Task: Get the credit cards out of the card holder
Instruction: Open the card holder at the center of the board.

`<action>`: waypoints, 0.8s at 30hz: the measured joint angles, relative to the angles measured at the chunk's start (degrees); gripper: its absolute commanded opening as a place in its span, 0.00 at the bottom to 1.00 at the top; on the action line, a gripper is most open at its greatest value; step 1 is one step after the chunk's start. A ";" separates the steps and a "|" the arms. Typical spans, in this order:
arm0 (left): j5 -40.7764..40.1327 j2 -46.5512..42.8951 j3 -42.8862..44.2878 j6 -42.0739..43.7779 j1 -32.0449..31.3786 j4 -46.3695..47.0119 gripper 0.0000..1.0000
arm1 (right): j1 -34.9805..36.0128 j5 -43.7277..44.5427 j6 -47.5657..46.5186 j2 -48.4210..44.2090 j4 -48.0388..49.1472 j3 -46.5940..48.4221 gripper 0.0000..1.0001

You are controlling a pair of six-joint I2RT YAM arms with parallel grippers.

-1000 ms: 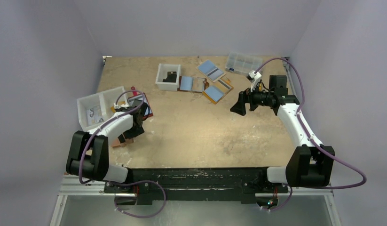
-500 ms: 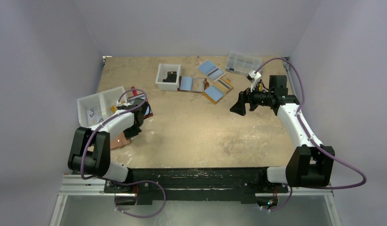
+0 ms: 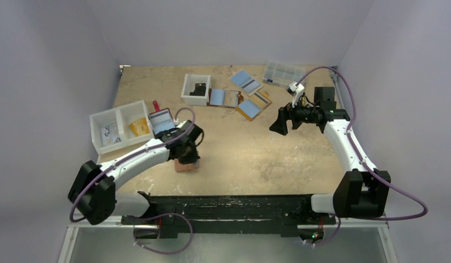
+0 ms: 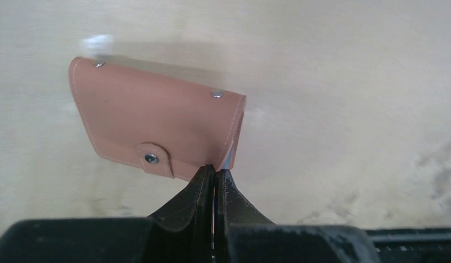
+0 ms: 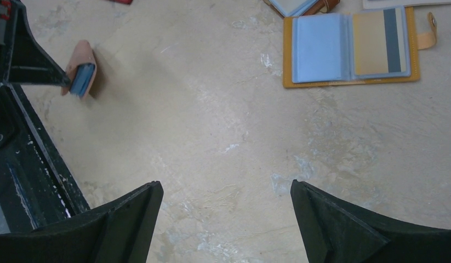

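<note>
My left gripper (image 4: 215, 169) is shut on the near corner of the tan card holder (image 4: 152, 123), which is folded closed with its snap tab toward me. A sliver of a light blue credit card (image 4: 228, 160) shows between its halves. From above, the card holder (image 3: 186, 166) sits under the left gripper (image 3: 188, 156) near the table's front middle. I cannot tell whether it touches the table. The right wrist view shows the holder (image 5: 79, 57) edge-on with the blue card (image 5: 81, 81) inside. My right gripper (image 5: 226, 186) hangs open over bare table, far right of it (image 3: 278, 125).
A white two-compartment bin (image 3: 116, 127) stands at the left, with a dark red wallet (image 3: 161, 119) beside it. Farther back are a small white box (image 3: 195, 89), open wallets (image 3: 253, 104) (image 5: 349, 46) and a clear plastic organiser (image 3: 283, 73).
My left gripper has shut on the card holder and carried it from beside the white bin rightward toward the table's front middle. The right arm has not moved.
</note>
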 measured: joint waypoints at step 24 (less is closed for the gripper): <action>3.78 22.73 27.26 2.69 -16.44 12.96 0.82 | 1.05 -0.59 -25.49 -2.12 -16.59 0.13 0.99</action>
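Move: Already pinched by its near right corner, the closed pink card holder has its middle about 3 cm ahead of the left hand and 4 cm to its left, near its height. Its spot at the board's center is roughly 7 cm ahead and 20 cm right of that hand, 4 cm lower. The open tan holder stands some 29 cm ahead and 26 cm right, the red-rimmed one about 20 cm ahead and 16 cm left. From the right hand, the pink holder lies about 39 cm left, 9 cm back and 14 cm below. Sweeping right fast, some 26 cm, and slightly forward at nearly level height, the left hand carries the pink card holder to the center, turning a little clockwise, opens its fingers wide to let go, then rises about 6 cm while heading back left. The open, empty right hand draws back about 4 cm, sinks a little and turns counter-clockwise. ##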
